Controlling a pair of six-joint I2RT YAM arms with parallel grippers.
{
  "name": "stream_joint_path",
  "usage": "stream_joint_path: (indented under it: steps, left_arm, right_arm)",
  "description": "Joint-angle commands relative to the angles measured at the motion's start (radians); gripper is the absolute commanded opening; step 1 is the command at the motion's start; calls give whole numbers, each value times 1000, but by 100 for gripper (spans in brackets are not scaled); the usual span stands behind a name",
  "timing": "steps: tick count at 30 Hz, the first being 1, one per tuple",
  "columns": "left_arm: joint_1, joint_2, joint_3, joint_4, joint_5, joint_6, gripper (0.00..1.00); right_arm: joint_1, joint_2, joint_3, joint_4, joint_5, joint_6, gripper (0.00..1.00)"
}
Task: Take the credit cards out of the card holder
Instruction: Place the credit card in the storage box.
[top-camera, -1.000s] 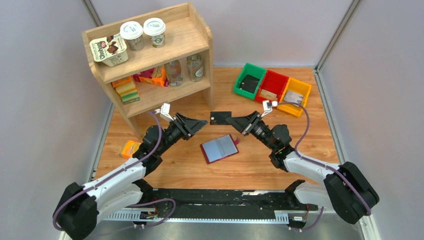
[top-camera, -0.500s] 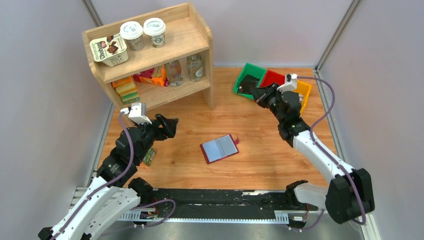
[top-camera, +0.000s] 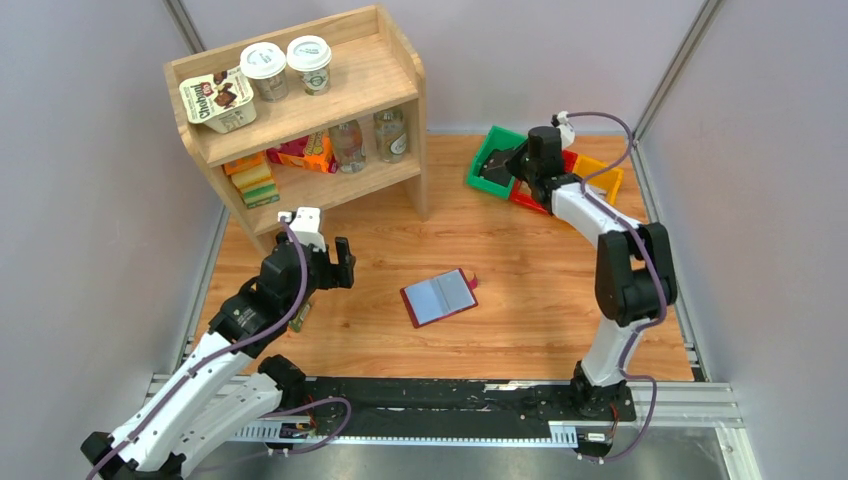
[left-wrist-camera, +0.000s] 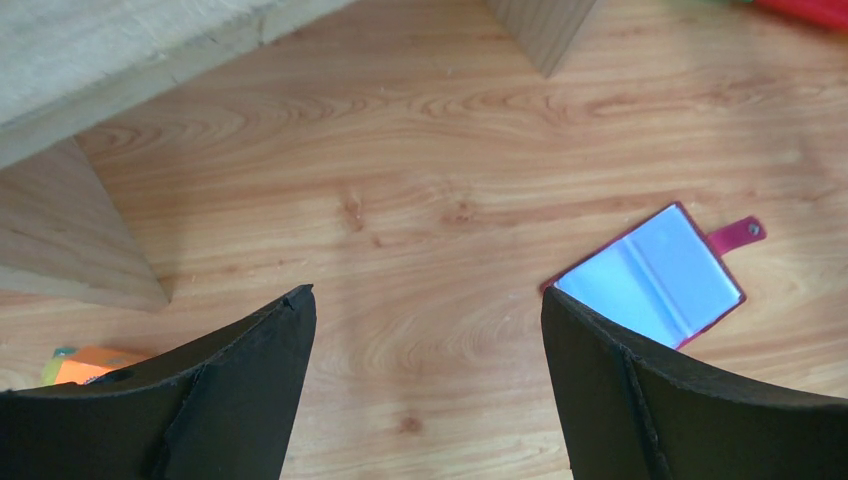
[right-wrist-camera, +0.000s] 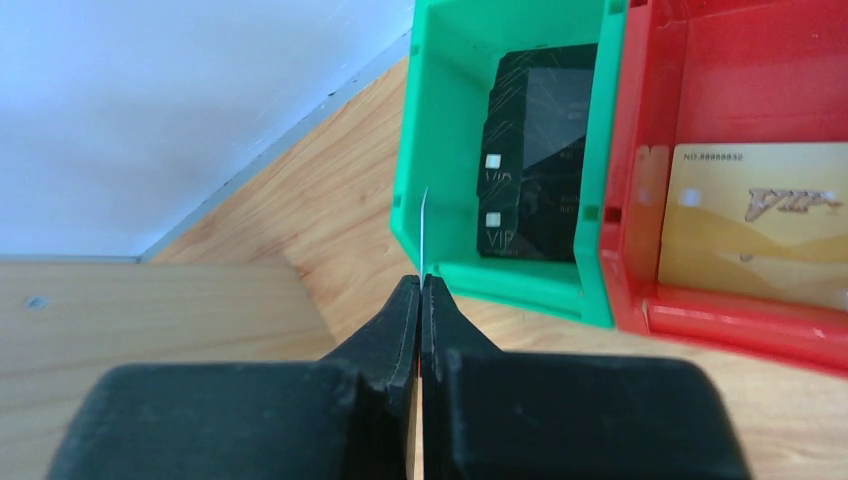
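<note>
The card holder (top-camera: 438, 297) lies open on the wooden table, maroon with grey clear sleeves facing up and its snap tab to the right; the left wrist view shows it too (left-wrist-camera: 650, 275). My left gripper (top-camera: 335, 265) (left-wrist-camera: 425, 310) hovers left of it, open, with nothing between its fingers. My right gripper (top-camera: 510, 168) (right-wrist-camera: 421, 282) is at the green bin (top-camera: 478, 170) (right-wrist-camera: 450, 130), shut on a credit card (right-wrist-camera: 425, 225) seen edge-on as a thin line at the bin's wall. Black cards (right-wrist-camera: 535, 150) lie inside that bin.
A red bin (right-wrist-camera: 640, 150) beside the green one holds a gold card (right-wrist-camera: 760, 220); a yellow bin (top-camera: 603, 180) follows. A wooden shelf (top-camera: 300, 110) with cups and bottles stands at the back left. An orange packet (left-wrist-camera: 85, 362) lies under my left arm.
Both grippers met over the table's middle with a black card. The right arm has since swung with the card to the green bin; the left gripper has drawn back left and opened.
</note>
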Motion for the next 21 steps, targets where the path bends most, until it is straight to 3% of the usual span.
stream_joint_path:
  steps: [1,6,14,21]
  left_arm:
    - [3,12,43,-37,24,16,90]
    - [4,15,47,-47,14,16,90]
    - [4,28,44,-52,54,13,90]
    - [3,29,47,-31,128,-22,90]
  right_arm:
    - [-3,129,164,-77,59,9,0]
    - [-3,277,316,-140,67,41,0]
    - [13,396,417,-186,90,86,2]
    - [19,306,365,-298,177,26,46]
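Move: The right hand holds the credit card edge-on in shut fingers. The green storage box's middle lies some 10 cm ahead of it, barely 1 cm left and about 14 cm below; the red box is about 6 cm ahead and 9 cm right, the yellow box 3 cm ahead and 20 cm right, both as low. From the left hand, the green box lies roughly 38 cm ahead, 32 cm right and 18 cm below. The right hand sinks about 10 cm while reaching some 5 cm forward, carrying the pinched credit card down into the near part of the green box, the forward reach coming first and then easing back by about 1 cm while it still sinks. The wrist tips the fingers about 15 degrees further down and turns slightly clockwise, and near the bottom the fingers open to over a third of their range, letting go of the card above the black cards already there. ##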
